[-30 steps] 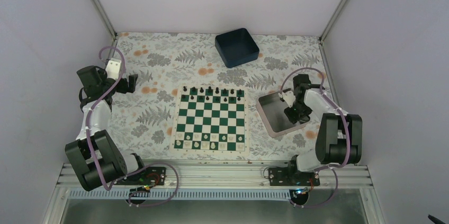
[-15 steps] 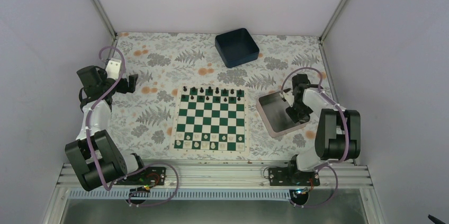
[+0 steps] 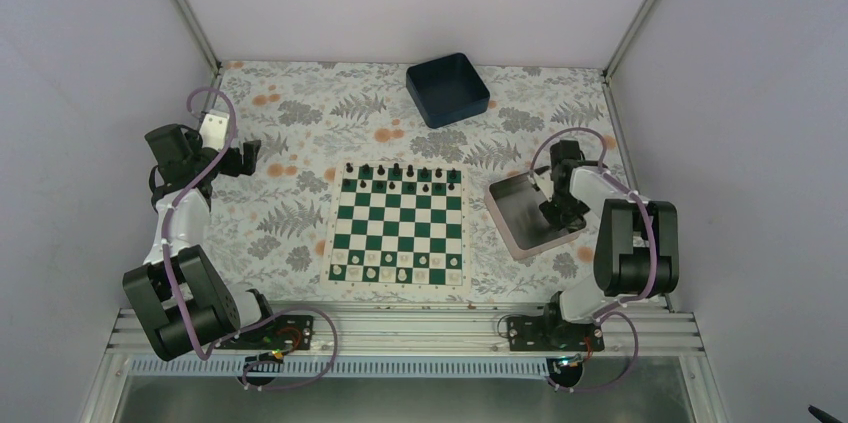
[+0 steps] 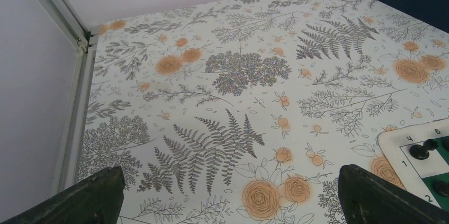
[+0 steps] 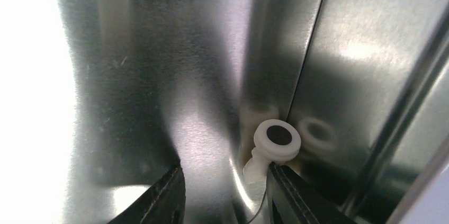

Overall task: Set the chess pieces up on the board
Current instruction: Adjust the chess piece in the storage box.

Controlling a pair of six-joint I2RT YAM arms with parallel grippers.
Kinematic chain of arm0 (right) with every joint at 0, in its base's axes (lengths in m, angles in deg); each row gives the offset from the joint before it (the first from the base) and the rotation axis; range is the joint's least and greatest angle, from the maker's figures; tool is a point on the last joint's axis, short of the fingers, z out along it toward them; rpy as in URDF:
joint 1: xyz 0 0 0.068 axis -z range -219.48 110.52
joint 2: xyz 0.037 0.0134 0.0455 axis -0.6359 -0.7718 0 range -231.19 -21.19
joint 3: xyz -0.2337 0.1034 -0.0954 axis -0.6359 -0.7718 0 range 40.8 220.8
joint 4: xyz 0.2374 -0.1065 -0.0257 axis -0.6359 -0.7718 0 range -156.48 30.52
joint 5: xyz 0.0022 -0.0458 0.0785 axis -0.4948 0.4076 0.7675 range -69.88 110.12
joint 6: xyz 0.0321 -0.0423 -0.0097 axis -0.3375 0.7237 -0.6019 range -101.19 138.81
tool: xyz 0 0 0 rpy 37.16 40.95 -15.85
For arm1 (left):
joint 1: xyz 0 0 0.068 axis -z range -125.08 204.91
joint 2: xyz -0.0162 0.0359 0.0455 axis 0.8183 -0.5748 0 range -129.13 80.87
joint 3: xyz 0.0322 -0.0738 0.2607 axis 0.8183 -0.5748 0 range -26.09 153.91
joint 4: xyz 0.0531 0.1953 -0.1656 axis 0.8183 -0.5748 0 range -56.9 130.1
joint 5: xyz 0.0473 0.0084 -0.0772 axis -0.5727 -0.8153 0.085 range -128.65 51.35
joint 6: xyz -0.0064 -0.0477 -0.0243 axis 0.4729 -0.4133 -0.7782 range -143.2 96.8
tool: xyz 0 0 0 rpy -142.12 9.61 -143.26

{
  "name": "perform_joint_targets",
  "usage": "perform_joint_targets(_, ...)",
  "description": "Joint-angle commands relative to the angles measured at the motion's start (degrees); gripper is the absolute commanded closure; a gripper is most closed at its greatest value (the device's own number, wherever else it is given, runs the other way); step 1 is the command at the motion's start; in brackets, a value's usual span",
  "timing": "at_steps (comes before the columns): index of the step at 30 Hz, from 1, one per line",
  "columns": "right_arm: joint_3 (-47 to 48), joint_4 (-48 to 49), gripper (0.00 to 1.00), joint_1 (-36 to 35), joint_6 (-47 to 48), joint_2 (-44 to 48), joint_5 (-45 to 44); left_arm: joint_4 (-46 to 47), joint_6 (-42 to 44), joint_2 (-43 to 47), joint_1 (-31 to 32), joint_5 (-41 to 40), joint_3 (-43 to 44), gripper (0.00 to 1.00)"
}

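The green-and-white board (image 3: 400,228) lies mid-table, with white chess pieces (image 3: 400,265) along its near rows and black ones (image 3: 400,179) along the far row. My right gripper (image 3: 553,209) reaches down into the silver tray (image 3: 512,223). In the right wrist view one white chess piece (image 5: 275,142) lies on its side in the tray's corner, base towards the camera. The right gripper (image 5: 225,195) is open, and its right finger (image 5: 291,197) touches the piece's stem. My left gripper (image 3: 245,156) hovers open over the tablecloth far left, its fingers (image 4: 90,197) wide apart with nothing between them.
A dark blue bin (image 3: 447,89) stands at the back of the table. The tray's walls (image 5: 370,75) rise close around the right fingers. The board's far-left corner (image 4: 402,142) with a black piece (image 4: 423,150) shows at the left wrist view's right edge.
The right arm has shifted slightly inside the tray and its jaws have narrowed a little. The left arm has not moved.
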Motion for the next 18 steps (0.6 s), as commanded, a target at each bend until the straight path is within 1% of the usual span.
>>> perform_joint_targets(1, -0.7, 0.7, 0.59, -0.2, 0.2, -0.3, 5.6, 0.5, -0.4, -0.4, -0.4, 1.5, 1.6, 0.00)
perform_joint_targets(6, 0.4, -1.4, 0.58, -0.3, 1.9, 2.9, 12.7, 0.7, -0.4, -0.9, -0.4, 1.5, 1.6, 0.00)
perform_joint_targets(9, 2.1, -3.4, 0.57, -0.3, 3.0, 4.7, 18.7, 0.8, -0.4, -0.9, -0.4, 1.5, 1.6, 0.00)
perform_joint_targets(11, 3.2, -4.7, 0.56, -0.3, 3.4, 5.6, 20.9, 0.8, -0.4, -1.0, -0.4, 1.5, 1.7, 0.00)
perform_joint_targets(18, 3.0, -4.0, 0.55, -0.3, 2.5, 6.7, 12.6, 0.9, -0.4, -1.2, -0.4, 1.5, 1.7, 0.00)
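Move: Low inside the right part of the storage box, the right fingers have the white chess piece about 2 cm ahead and 1 cm to the right, at the right fingertip and roughly 1 cm lower. The box's right wall is some 3 cm right and 1 cm ahead; the chessboard's middle is about 43 cm left and 1 cm back. From the left hand the piece lies roughly 78 cm right, 9 cm back and 17 cm below. Sweeping left from the box's right wall towards the middle of the box, the right hand carries its half-open fingers about 4.5 cm, its right fingertip drawing the white piece along at first. The wrist tilts some 15 degrees, bringing the fingers from slanting right to nearly straight down; then the hand rises about 3 cm and eases slightly forward, its gap unchanged. ##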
